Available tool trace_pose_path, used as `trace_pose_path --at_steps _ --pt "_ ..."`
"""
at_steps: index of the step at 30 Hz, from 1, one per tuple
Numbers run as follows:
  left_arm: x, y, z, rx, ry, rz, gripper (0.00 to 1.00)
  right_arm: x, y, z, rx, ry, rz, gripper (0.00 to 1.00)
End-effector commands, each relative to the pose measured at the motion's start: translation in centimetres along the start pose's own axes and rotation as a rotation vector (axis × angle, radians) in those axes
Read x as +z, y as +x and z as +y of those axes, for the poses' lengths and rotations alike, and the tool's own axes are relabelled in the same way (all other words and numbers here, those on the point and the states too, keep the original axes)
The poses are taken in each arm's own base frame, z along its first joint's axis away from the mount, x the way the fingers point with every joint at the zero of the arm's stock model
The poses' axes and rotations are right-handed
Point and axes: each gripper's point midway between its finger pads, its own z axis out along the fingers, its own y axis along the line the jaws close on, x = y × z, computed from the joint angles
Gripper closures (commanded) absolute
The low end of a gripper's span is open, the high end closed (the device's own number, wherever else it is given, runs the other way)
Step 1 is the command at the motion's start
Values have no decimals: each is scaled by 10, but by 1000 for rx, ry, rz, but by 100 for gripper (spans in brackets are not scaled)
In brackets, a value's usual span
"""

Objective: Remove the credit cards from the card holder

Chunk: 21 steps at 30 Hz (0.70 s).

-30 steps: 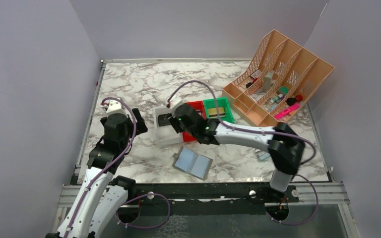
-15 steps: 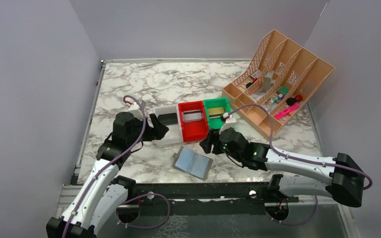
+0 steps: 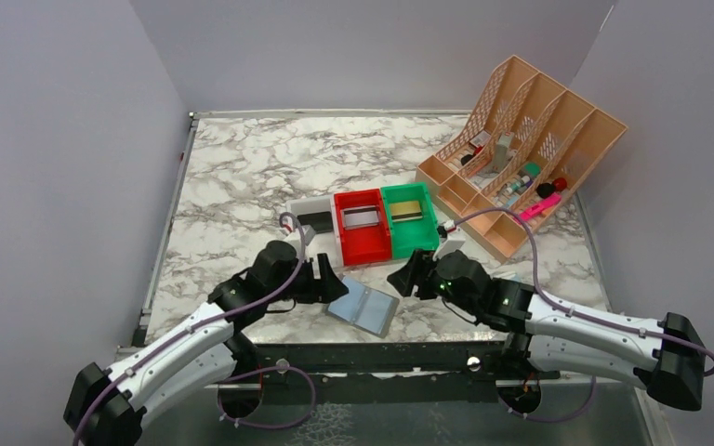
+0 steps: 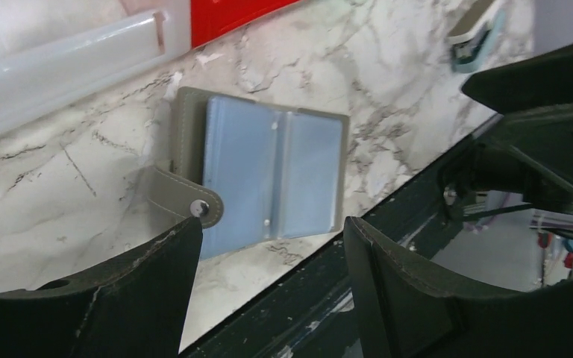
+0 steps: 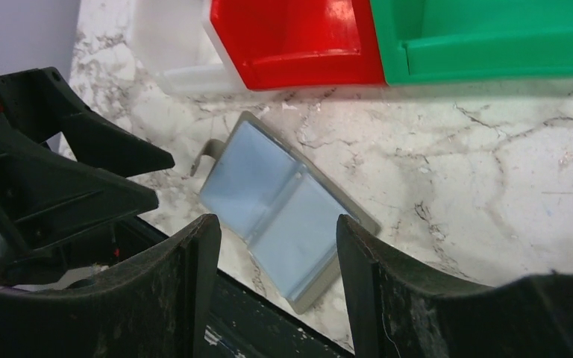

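Note:
The card holder (image 3: 363, 307) lies open and flat near the table's front edge, its two pale blue panels up and its grey snap tab to the left. My left gripper (image 3: 331, 286) hovers just left of it, open, with nothing between the jaws; in the left wrist view the card holder (image 4: 268, 175) lies just beyond my gripper (image 4: 272, 224). My right gripper (image 3: 403, 279) stands open and empty to the holder's right, looking down on the card holder (image 5: 283, 209). A black credit card (image 3: 313, 221) lies in the white bin (image 3: 299, 206).
A red bin (image 3: 346, 249) and a green bin (image 3: 426, 223) stand beside the white one, each holding a card. A peach desk organizer (image 3: 521, 139) fills the back right. A pale-blue stick-like item (image 4: 477, 33) lies right of the holder. The table's front edge runs just below the holder.
Both arms have swung away from the white bin down to the card holder, the left to its left side, the right to its right. The left jaws have narrowed a little.

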Motion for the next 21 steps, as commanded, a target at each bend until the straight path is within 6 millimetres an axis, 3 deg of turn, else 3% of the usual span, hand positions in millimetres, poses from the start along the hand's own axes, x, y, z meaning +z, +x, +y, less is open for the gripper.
trace_pose_path --at_steps 1,9,14,21 --pt "15 -4 11 22 -99 -6 28 0 12 -2 -10 13 65 37" --pt "28 9 36 26 -217 16 36 17 36 -1 -92 41 200 37" --pt "31 23 33 28 -176 49 44 29 49 9 -91 19 267 40" --pt "35 49 36 43 -167 119 51 36 69 3 -73 54 355 41"
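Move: The open card holder is centred roughly 6 cm to the left hand's right, 1 cm nearer the base and 10 cm below; its snap strap sticks out on that hand's side. From the right hand it lies about 8 cm left, 1 cm ahead and 12 cm below. Beyond the holder, the red bin is some 17 cm farther out and level sideways; the green bin is equally far out but 11 cm to the red bin's right. Lower both grippers onto the card holder from its two sides. Bring the left one about 6 cm almost straight down to the strap edge, tipping its fingers steeper and narrowing them from fairly wide to half open. Take the right one some 7 cm down, easing left and a little back over the holder's right-hand panel, fingers tilting downward and staying open. ##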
